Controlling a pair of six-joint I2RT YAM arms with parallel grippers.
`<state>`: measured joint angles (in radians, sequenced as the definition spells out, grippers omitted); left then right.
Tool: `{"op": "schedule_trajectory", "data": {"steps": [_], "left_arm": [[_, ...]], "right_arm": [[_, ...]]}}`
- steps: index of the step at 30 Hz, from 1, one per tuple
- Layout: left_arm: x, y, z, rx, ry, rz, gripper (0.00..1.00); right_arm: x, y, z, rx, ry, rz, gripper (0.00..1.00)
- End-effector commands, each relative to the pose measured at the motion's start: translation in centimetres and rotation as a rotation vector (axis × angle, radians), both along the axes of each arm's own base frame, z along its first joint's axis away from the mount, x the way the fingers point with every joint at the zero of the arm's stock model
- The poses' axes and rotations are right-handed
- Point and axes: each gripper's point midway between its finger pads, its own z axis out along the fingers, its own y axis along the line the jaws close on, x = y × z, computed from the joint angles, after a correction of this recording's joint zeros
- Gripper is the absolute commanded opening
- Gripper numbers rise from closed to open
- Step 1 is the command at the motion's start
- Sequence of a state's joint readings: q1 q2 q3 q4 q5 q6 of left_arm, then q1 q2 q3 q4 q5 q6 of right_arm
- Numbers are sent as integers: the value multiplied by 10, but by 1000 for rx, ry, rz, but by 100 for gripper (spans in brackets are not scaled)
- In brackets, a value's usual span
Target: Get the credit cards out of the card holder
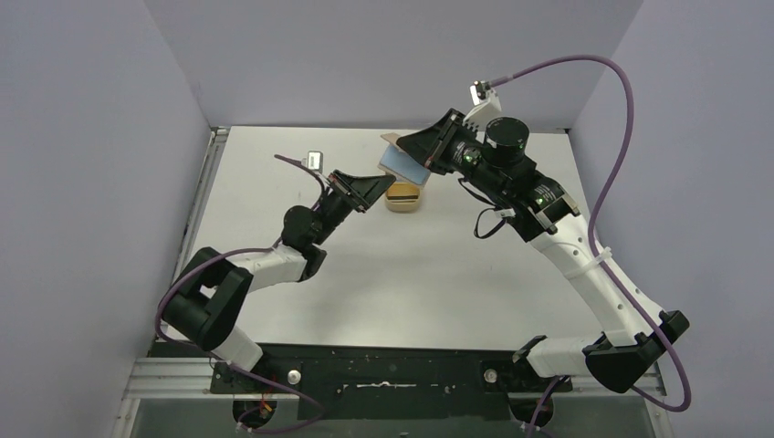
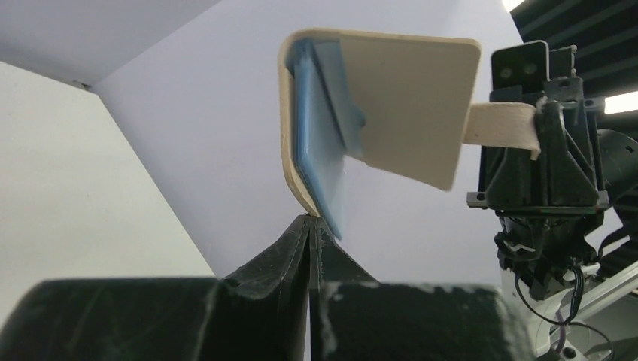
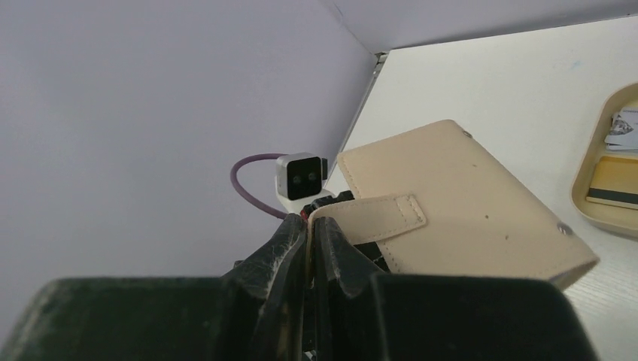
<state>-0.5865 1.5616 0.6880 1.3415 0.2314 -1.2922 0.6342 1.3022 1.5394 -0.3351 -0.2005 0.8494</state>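
The beige card holder (image 2: 406, 105) hangs open in the air, and my right gripper (image 3: 310, 222) is shut on its strap tab (image 3: 376, 214). From above, the card holder (image 1: 392, 139) is over the far middle of the table, with the right gripper (image 1: 408, 146) beside it. A light blue lining sits inside the fold, and this lining shows from above. My left gripper (image 2: 310, 219) is shut with nothing between its jaws. Its tips touch the holder's lower corner, beside the blue lining's bottom edge. Overhead, the left gripper (image 1: 383, 185) lies just under the holder.
An oval tan dish (image 1: 402, 196) sits on the table right below the holder. In the right wrist view the dish (image 3: 583, 184) holds a tan card with a dark stripe (image 3: 613, 184) and a white card (image 3: 623, 128). Grey walls enclose the table on the left, back and right.
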Motion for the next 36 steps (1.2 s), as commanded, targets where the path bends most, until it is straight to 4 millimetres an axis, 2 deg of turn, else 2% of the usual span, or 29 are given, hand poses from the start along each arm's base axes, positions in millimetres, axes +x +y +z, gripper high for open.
{"op": "schedule_trajectory", "data": {"steps": [1, 6, 10, 12, 14, 17, 20, 22, 24, 27, 29, 30, 31, 34, 36], "left_arm": [[6, 6, 22, -99, -5, 6, 0], [7, 14, 10, -80, 18, 34, 0], [0, 21, -12, -31, 41, 23, 0], [-4, 25, -30, 6, 66, 14, 0], [-7, 32, -50, 35, 103, 14, 0], [-15, 44, -81, 90, 163, 22, 0], [-24, 56, -109, 157, 217, 39, 1], [-29, 67, -120, 183, 236, 60, 16], [-31, 78, -126, 212, 249, 89, 27], [-30, 99, -143, 301, 314, 160, 46], [-28, 115, -147, 367, 341, 232, 64], [-28, 123, -148, 408, 346, 272, 78], [-30, 133, -138, 438, 331, 324, 94], [-35, 166, -138, 582, 387, 480, 97], [-37, 183, -134, 626, 389, 557, 97]], "right_arm": [[-12, 3, 35, 57, -102, 40, 0], [-11, -2, 30, 36, -107, 20, 0], [-10, -9, 13, -1, -97, -11, 0], [-9, -12, -5, -35, -77, -23, 0], [-6, -16, -38, -78, -30, -42, 0], [-4, -20, -76, -115, 32, -61, 0], [-3, -22, -104, -142, 67, -66, 0], [-1, -22, -119, -159, 81, -72, 0], [1, -20, -134, -167, 100, -74, 0], [5, -7, -158, -165, 138, -48, 0], [8, 5, -173, -151, 166, -25, 0], [10, 12, -177, -139, 171, -13, 0], [11, 19, -184, -137, 181, -4, 0], [14, 38, -190, -117, 181, 23, 0], [14, 43, -195, -120, 185, 25, 0]]}}
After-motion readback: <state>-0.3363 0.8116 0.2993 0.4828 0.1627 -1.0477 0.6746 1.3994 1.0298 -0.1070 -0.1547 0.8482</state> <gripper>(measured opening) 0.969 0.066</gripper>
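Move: The right fingers already pinch the strap of the card holder, whose middle sits about 6 cm below them, 2 cm ahead and 1 cm to their right. From the shut left fingers it is some 4 cm up, 2 cm ahead and 2 cm to the right. The tray lies on the table some 19 cm ahead of the right hand, 1 cm to its right and roughly 41 cm below. The right hand keeps its pinch on the strap and brings the card holder down about 23 cm towards the table on the near side of the tray, its fingers tipping downward as it sinks. The left hand leaves the holder's lower edge, dropping and then swinging out to its left by about 14 cm with a slight pull back, and only opens its fingers wide in the last third, rolling and turning counter-clockwise as it goes. ##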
